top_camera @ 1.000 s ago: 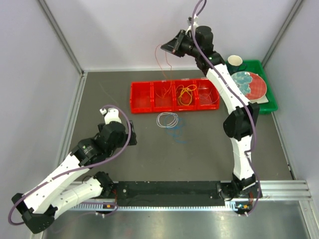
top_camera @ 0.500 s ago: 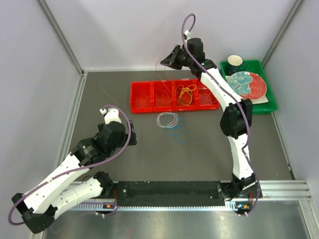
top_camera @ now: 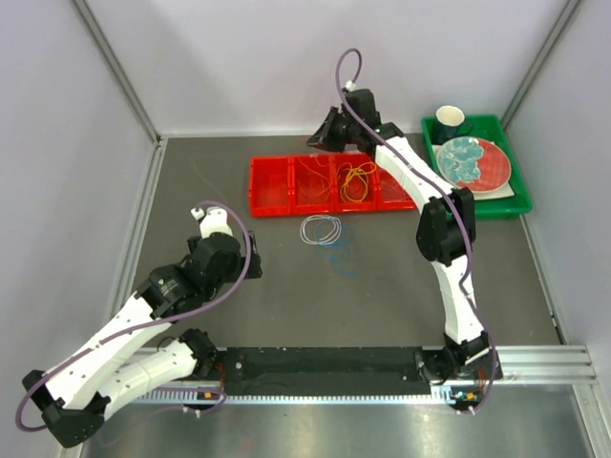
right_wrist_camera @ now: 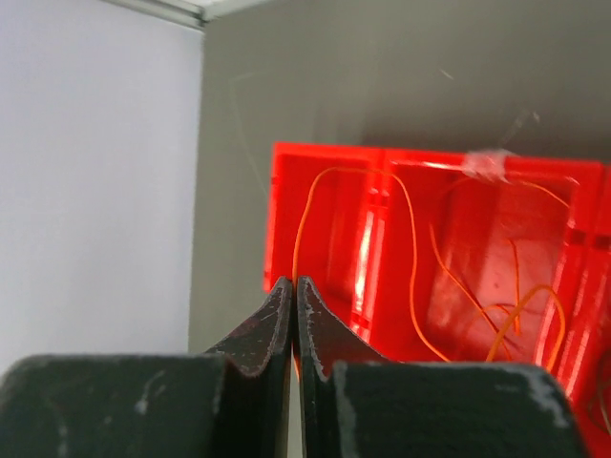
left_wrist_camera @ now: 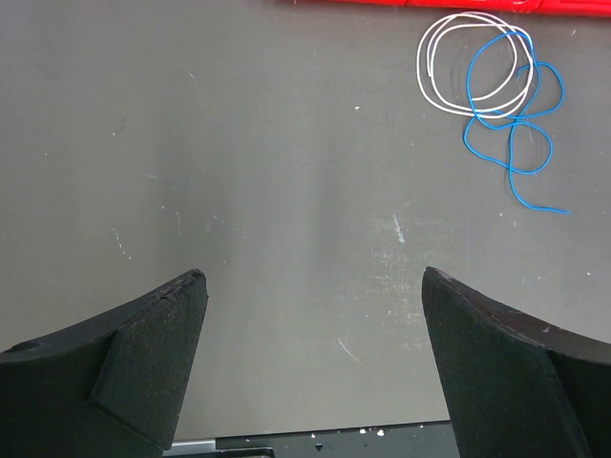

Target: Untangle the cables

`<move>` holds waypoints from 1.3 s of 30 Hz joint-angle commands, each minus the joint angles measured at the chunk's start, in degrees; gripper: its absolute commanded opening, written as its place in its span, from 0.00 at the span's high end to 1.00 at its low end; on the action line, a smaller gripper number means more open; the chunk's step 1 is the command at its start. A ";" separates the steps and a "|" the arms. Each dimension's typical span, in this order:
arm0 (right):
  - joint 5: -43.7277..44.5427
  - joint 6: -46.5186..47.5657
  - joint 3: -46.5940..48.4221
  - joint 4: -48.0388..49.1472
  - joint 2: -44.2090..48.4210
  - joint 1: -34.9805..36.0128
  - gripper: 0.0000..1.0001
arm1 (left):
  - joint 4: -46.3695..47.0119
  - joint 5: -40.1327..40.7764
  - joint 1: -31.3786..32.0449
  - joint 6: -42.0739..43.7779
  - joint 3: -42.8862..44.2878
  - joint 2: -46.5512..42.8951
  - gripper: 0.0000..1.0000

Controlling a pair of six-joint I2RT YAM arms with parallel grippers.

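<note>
My right gripper [top_camera: 316, 141] [right_wrist_camera: 295, 281] is shut on a thin orange cable [right_wrist_camera: 411, 250], just past the far rim of the red tray [top_camera: 269, 187] [right_wrist_camera: 278, 212]. The cable loops down from the fingertips into the tray's compartments. A yellow cable [top_camera: 358, 179] lies in another compartment. A white cable [top_camera: 320, 229] [left_wrist_camera: 424, 67] and a blue cable [top_camera: 335, 254] [left_wrist_camera: 512, 157] lie overlapping on the table, in front of the tray. My left gripper [top_camera: 252, 265] [left_wrist_camera: 313, 281] is open and empty, to their left and nearer the table's front.
A green tray [top_camera: 509, 206] at the back right holds a plate [top_camera: 474, 162] and a dark cup [top_camera: 450, 119]. Grey walls close in the table on the left, back and right. A black rail [top_camera: 325, 367] runs along the near edge.
My right gripper has come down and a little left with the orange cable, from high above the tray to just over its far rim. The left arm has not moved.
</note>
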State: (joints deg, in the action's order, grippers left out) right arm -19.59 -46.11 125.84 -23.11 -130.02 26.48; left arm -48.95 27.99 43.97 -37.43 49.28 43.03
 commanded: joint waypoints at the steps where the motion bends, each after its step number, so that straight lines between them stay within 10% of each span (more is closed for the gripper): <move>1: 3.33 0.23 -2.61 -2.63 1.61 0.50 1.00 | 0.78 1.45 -0.02 -0.45 -0.32 -0.40 0.03; 28: 3.86 0.75 14.95 -10.71 -15.52 3.14 1.00 | 1.22 -0.13 0.07 0.34 -0.24 0.57 0.02; 32: 4.04 1.98 14.70 -10.20 -13.96 3.05 0.61 | 1.14 -0.21 0.07 0.34 -0.32 0.83 0.03; 39: 3.25 3.83 14.26 -9.32 -8.16 3.05 0.40 | 1.84 -0.30 -0.02 0.60 -0.59 1.36 0.03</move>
State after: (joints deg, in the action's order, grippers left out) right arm -15.31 -43.88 137.36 -33.93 -145.21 28.77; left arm -48.90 27.88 43.97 -37.39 49.17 44.05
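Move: The right hand, shut on a strand of orange cable, is just above the second compartment from the left of the red box; that compartment's middle is about 17 cm below, 2 cm back and 1 cm left. The yellow cable lies in the next compartment, some 10 cm right and 2 cm back; the white cable coil is on the table, roughly 13 cm back, 2 cm right and 22 cm below. From the left hand, the orange cable's compartment is about 30 cm ahead, 15 cm right and 15 cm below. The right hand lowers the held orange strand some 12 cm towards the second compartment from the left of the red box, drifting a little back and right at first and then forward and left, while its fingers tip about 10 degrees further down and its left side rolls down by about as much. At the bottom of the descent, over that compartment, the fingers open to a little over half and let go of the orange cable, the hand already easing up by about 1 cm. ##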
